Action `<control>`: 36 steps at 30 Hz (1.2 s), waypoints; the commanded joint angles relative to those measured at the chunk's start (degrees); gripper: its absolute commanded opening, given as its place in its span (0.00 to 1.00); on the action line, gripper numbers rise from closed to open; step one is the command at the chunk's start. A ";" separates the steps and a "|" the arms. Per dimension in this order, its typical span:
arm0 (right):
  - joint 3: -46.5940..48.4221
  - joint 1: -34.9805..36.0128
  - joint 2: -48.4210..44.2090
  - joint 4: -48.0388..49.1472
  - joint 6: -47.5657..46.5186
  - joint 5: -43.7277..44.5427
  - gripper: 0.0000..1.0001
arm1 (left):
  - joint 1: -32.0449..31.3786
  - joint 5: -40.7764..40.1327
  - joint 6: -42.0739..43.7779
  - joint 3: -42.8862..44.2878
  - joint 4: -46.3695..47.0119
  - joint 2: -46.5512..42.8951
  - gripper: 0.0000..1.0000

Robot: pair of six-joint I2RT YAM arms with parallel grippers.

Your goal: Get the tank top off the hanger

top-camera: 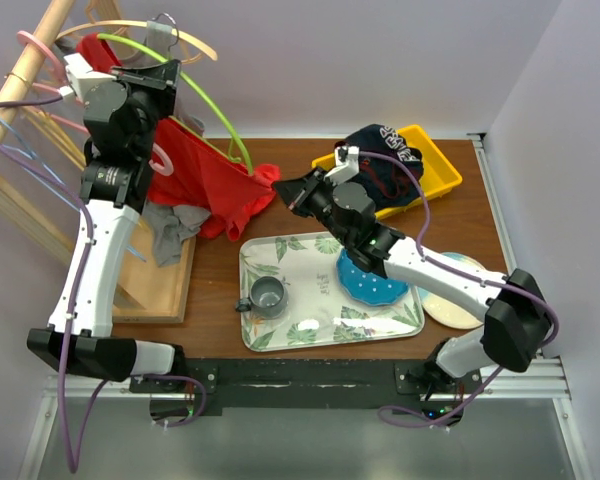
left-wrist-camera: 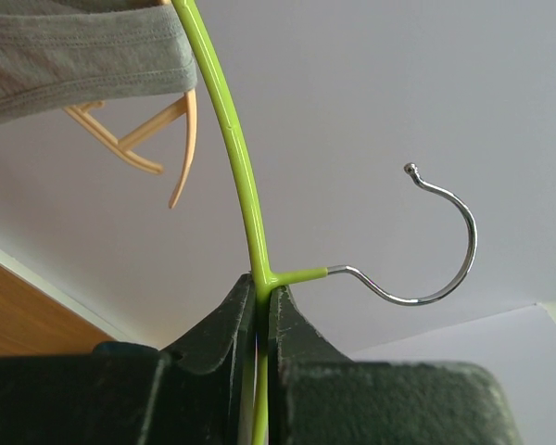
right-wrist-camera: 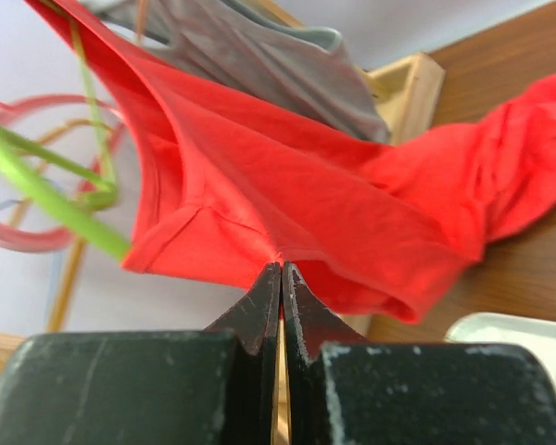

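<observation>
High at the back left, my left gripper (top-camera: 145, 75) is shut on the lime-green hanger (top-camera: 212, 100). In the left wrist view its jaws clamp the green hanger (left-wrist-camera: 246, 185) at the neck, just below where the metal hook (left-wrist-camera: 445, 250) branches off, with the left gripper (left-wrist-camera: 262, 287) fully closed round the wire. The red tank top (top-camera: 210, 185) hangs from the hanger and trails down onto the table. My right gripper (top-camera: 285, 190) sits at the garment's right end. In the right wrist view the right gripper (right-wrist-camera: 281, 266) is shut, pinching the hem of the red tank top (right-wrist-camera: 287, 185).
A wooden rack (top-camera: 20, 80) with pink and tan hangers stands at the left, a grey garment (top-camera: 175, 230) below it. A floral tray (top-camera: 280, 260) holds a grey mug (top-camera: 268, 295) and a blue plate (top-camera: 375, 285). A yellow bin (top-camera: 435, 165) with dark clothing sits back right.
</observation>
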 commanded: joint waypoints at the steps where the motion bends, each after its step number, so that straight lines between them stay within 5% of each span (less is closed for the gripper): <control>1: -2.38 -1.33 1.08 9.78 -4.60 -1.38 0.00 | 0.21 5.51 -2.48 0.55 5.45 -1.73 0.00; 14: 8.16 -8.89 11.37 13.59 -10.84 -16.35 0.00 | 0.21 29.69 -6.52 -10.17 4.32 -7.79 0.00; 20: 9.22 -11.70 15.15 25.26 -14.01 -33.56 0.00 | -1.28 39.54 -7.58 -11.83 3.61 -8.41 0.00; 30: 11.50 -12.32 18.14 32.85 -20.06 -43.87 0.83 | -1.63 47.28 -5.64 -19.04 2.73 -14.65 0.00; 36: 19.06 -12.24 23.75 30.91 -24.73 -47.38 0.88 | -1.63 48.25 -4.33 -18.61 -4.46 -17.03 0.00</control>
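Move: The right hand's shut fingertips have the red tank top's edge between them; the green hanger's near end lies about 5 cm to its left, 2 cm ahead and 5 cm above. A pink hanger's end is some 22 cm left and 4 cm ahead, about level; the leaf tray's middle is 12 cm right, 24 cm back and some 30 cm below. From the left hand, still holding the green hanger at its neck, that edge lies roughly 19 cm back, 16 cm right and 18 cm lower. Swinging right and then mostly back, and sinking some 6 cm, the left hand keeps its grip on the green hanger's neck and turns about 40 degrees clockwise, drawing the near end out of the tank top. The right hand carries the red edge forward about 6 cm while dipping, then rises, eases back and left, turns counter-clockwise with its fingers tipping up, and opens wide to let go. ##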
